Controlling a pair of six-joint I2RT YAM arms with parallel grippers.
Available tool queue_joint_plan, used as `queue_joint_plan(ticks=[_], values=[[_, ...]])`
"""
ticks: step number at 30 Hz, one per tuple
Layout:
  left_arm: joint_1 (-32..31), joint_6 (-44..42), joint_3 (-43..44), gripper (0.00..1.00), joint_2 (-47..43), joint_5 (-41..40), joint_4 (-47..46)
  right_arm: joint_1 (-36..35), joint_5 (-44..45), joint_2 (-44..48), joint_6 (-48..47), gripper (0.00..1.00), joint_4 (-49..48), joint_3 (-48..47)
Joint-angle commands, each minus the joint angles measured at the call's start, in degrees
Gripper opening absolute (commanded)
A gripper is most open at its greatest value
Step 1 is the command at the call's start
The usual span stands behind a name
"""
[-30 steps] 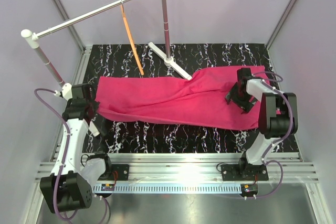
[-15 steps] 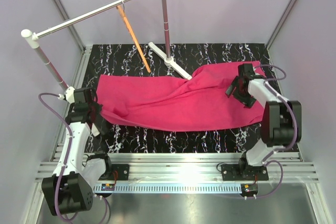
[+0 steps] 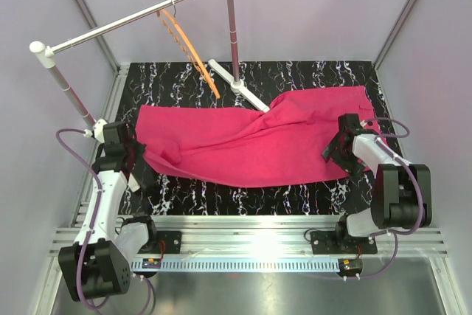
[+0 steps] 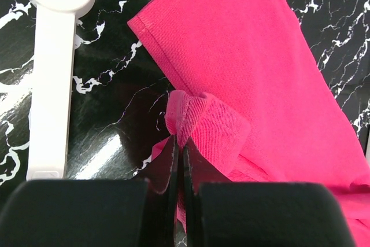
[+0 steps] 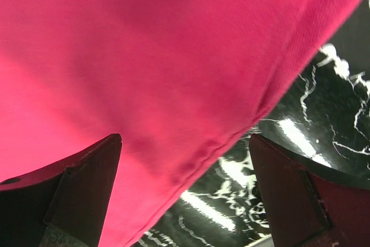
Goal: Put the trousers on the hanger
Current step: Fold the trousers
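The magenta trousers [image 3: 251,142] lie spread lengthways across the black marbled table [image 3: 310,75]. My left gripper [image 3: 136,154] is at their left end, shut on a bunched fold of the cloth [image 4: 199,122]; the left wrist view shows the two fingers [image 4: 180,143] pressed together on it. My right gripper [image 3: 341,154] hovers over the near right edge of the trousers [image 5: 144,56], its fingers [image 5: 185,137] wide apart with the cloth's edge between them. The orange hanger [image 3: 188,46] hangs by its hook from the silver rail [image 3: 140,16], apart from the cloth.
The rail stands on two posts with white caps. The right post's white foot [image 3: 240,86] touches the trousers' far edge, and the left post's foot [image 4: 52,79] lies beside my left gripper. Grey walls close in both sides, and an aluminium frame runs along the near edge.
My right gripper has opened fully and pulled back from on top of the cloth to its near right edge. The trousers' right end now lies farther back. The hanger has swung on the rail.
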State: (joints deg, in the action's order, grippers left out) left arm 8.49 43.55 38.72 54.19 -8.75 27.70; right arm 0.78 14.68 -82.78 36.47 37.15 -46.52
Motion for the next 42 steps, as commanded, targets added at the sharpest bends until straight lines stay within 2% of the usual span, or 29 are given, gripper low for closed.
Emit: queue_joint_plan(ticks=[1, 9, 13, 16, 17, 19, 20, 22, 26, 28, 33, 37, 42], values=[[0.30, -0.04, -0.14, 0.00, -1.63, 2.16, -2.22, 0.98, -0.26, -0.97, 2.81, 0.99, -2.16, 1.26], [0.39, -0.13, 0.13, 0.00, -2.16, 1.99, -1.95, 1.07, -2.64, -2.65, 4.84, 1.00, -4.18, 3.01], [0.39, -0.31, 0.39, 0.00, -2.42, 1.37, -1.16, 1.07, -2.55, -3.35, 5.02, 0.90, -4.01, 2.84], [0.39, -0.31, 0.39, 0.00, -2.78, 1.11, -0.72, 1.07, -2.29, -3.53, 5.10, 0.69, -3.75, 2.67], [0.39, -0.39, 0.48, 0.00, -2.87, 1.02, -0.55, 1.07, -2.11, -3.26, 5.19, 0.51, -3.40, 2.67], [0.39, -0.31, 0.48, 0.00, -3.39, 0.67, -0.28, 1.07, -1.50, -2.13, 5.63, 0.33, -3.13, 3.10], [0.39, -0.31, 0.39, 0.00, -3.57, 0.58, -0.02, 1.07, -1.32, -1.51, 5.72, 0.13, -2.96, 3.37], [0.39, -0.05, 0.30, 0.00, -4.70, 0.32, 0.33, 1.07, -0.53, -0.37, 5.72, 0.00, -2.08, 3.37], [0.39, 0.66, 1.44, 0.00, -6.90, -1.96, 3.66, 1.07, 3.16, 5.68, 6.33, 0.00, 3.35, 3.19], [0.39, 1.27, 1.97, 0.00, -8.83, -3.90, 6.30, 1.07, 5.34, 12.36, 7.90, 0.00, 5.38, 2.58], [0.56, 0.40, 4.69, 0.00, -13.05, -5.22, 11.83, 1.07, 13.87, 23.79, 8.09, 0.00, 18.47, -7.25], [0.56, 0.74, 6.01, 0.00, -15.78, -3.55, 15.35, 1.07, 20.20, 26.36, 6.86, 0.01, 28.04, -14.11], [0.65, 2.06, 7.42, 0.00, -20.78, -3.99, 20.10, 1.07, 20.22, 29.34, 6.42, 0.02, 30.09, -16.06]])
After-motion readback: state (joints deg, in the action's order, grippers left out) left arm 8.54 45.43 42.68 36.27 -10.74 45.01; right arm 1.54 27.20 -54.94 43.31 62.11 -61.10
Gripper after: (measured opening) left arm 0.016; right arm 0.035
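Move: The trousers' near edge, by the waist end, runs between my right hand's open fingers, about 2 cm below and 1 cm left. From that hand the waistband's middle lies roughly 15 cm ahead and 12 right, and a raised fold some 17 ahead and 17 left. My left hand already holds the near leg's hem; the edge is about 65 cm to its right, 2 back and 12 below. The far leg's hem lies about 11 ahead of that hand and 1 right, the stand's foot 7 left and level, both some 12 below. My right hand settles nearly 2 cm lower over the near edge and shuts its fingers on the cloth, then pulls it up about 18 cm, drifting back and right by some 5 cm each while the fingertips swing forward about 20 degrees. My left hand keeps its pinch on the hem, almost still until my right has its grip, then draws back 6 cm and rises 5, away from the far leg. ##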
